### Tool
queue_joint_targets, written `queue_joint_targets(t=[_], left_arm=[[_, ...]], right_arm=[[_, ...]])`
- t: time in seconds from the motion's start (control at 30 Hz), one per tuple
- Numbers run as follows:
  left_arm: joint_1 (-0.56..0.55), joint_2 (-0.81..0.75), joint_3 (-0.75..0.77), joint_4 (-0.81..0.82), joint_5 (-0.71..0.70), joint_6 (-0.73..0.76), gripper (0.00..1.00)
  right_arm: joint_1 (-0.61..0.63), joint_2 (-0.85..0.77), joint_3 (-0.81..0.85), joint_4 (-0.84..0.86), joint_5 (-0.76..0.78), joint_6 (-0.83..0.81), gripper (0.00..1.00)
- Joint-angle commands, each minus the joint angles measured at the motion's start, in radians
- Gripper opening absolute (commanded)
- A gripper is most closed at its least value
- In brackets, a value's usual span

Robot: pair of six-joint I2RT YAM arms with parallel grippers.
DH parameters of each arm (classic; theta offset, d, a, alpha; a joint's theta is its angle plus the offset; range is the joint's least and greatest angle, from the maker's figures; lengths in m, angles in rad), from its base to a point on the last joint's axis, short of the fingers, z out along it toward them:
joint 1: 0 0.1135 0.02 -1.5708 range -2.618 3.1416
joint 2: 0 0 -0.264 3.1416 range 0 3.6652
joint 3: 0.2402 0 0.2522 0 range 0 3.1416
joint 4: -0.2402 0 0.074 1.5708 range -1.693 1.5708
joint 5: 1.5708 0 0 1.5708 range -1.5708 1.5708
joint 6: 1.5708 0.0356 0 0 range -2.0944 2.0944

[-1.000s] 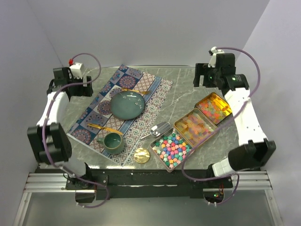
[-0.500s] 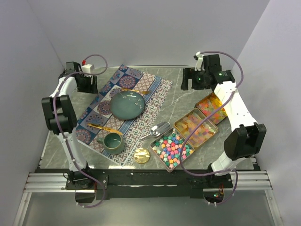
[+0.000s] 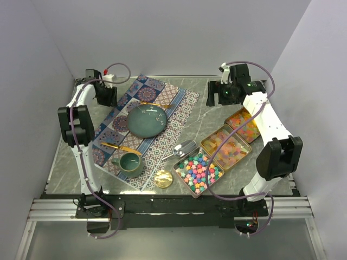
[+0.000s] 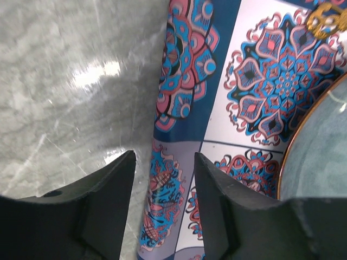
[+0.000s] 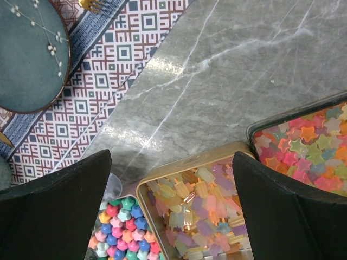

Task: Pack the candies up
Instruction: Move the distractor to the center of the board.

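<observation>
The candies fill three open tins at the right of the table. Opaque pastel stars [image 3: 198, 171] lie in the nearest tin, pastel ice-lolly shapes [image 3: 225, 146] in the middle tin, and translucent orange and pink stars [image 3: 246, 123] in the far one. My right gripper [image 5: 172, 162] hangs high above the tins' left side, open wide and empty; the stars [image 5: 122, 230] and lolly shapes [image 5: 200, 211] show between its fingers. My left gripper [image 4: 164, 162] hovers at the back left over the placemat's edge [image 4: 173, 108], jaws half narrowed with nothing between them.
A silver scoop [image 3: 185, 147] lies by the nearest tin. On the patterned placemat [image 3: 162, 138] sit a teal plate [image 3: 147, 120], a green cup [image 3: 130, 161], a gold fork [image 3: 157, 104] and a gold knife [image 3: 120, 147]. A gold disc [image 3: 163, 179] lies near the front edge.
The left arm has swung down and in toward the back left corner of the placemat, its jaws narrowing. The right arm has pulled left and down, still open.
</observation>
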Motion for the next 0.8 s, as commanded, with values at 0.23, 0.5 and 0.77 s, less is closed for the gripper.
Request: queue_joint_targets(t=[0.23, 0.5, 0.77], left_arm=[[0.001, -0.01, -0.025, -0.029, -0.036, 0.005, 0.52], [0.012, -0.008, -0.056, -0.029, -0.035, -0.004, 0.07], [0.075, -0.1, -0.155, -0.015, -0.084, -0.012, 0.01]], right_arm=[[0.0, -0.009, 0.029, 0.022, 0.002, -0.015, 1.0], [-0.002, -0.023, 0.017, 0.019, -0.001, -0.015, 1.0], [-0.002, -0.032, 0.003, 0.019, -0.007, -0.015, 1.0]])
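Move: The patterned cloth's left edge runs almost beneath the left hand; the spot it goes for is about 2 cm back, 1 cm to its left and 3 cm below. The plate's middle is roughly 16 cm right and 9 cm back, the fork some 21 cm right and 2 cm ahead, both about 2 cm below. From the right hand, that edge spot lies about 52 cm left, 10 cm ahead and 19 cm below. Down and back, by some 3 cm in all, the left hand eases onto the cloth's left edge, drifting slightly left. Its half-open fingers stay apart for the first half, then shut completely as it sinks, tips meeting right at the border and seeming to pinch the cloth; the wrist barely tips, about 5 degrees. ##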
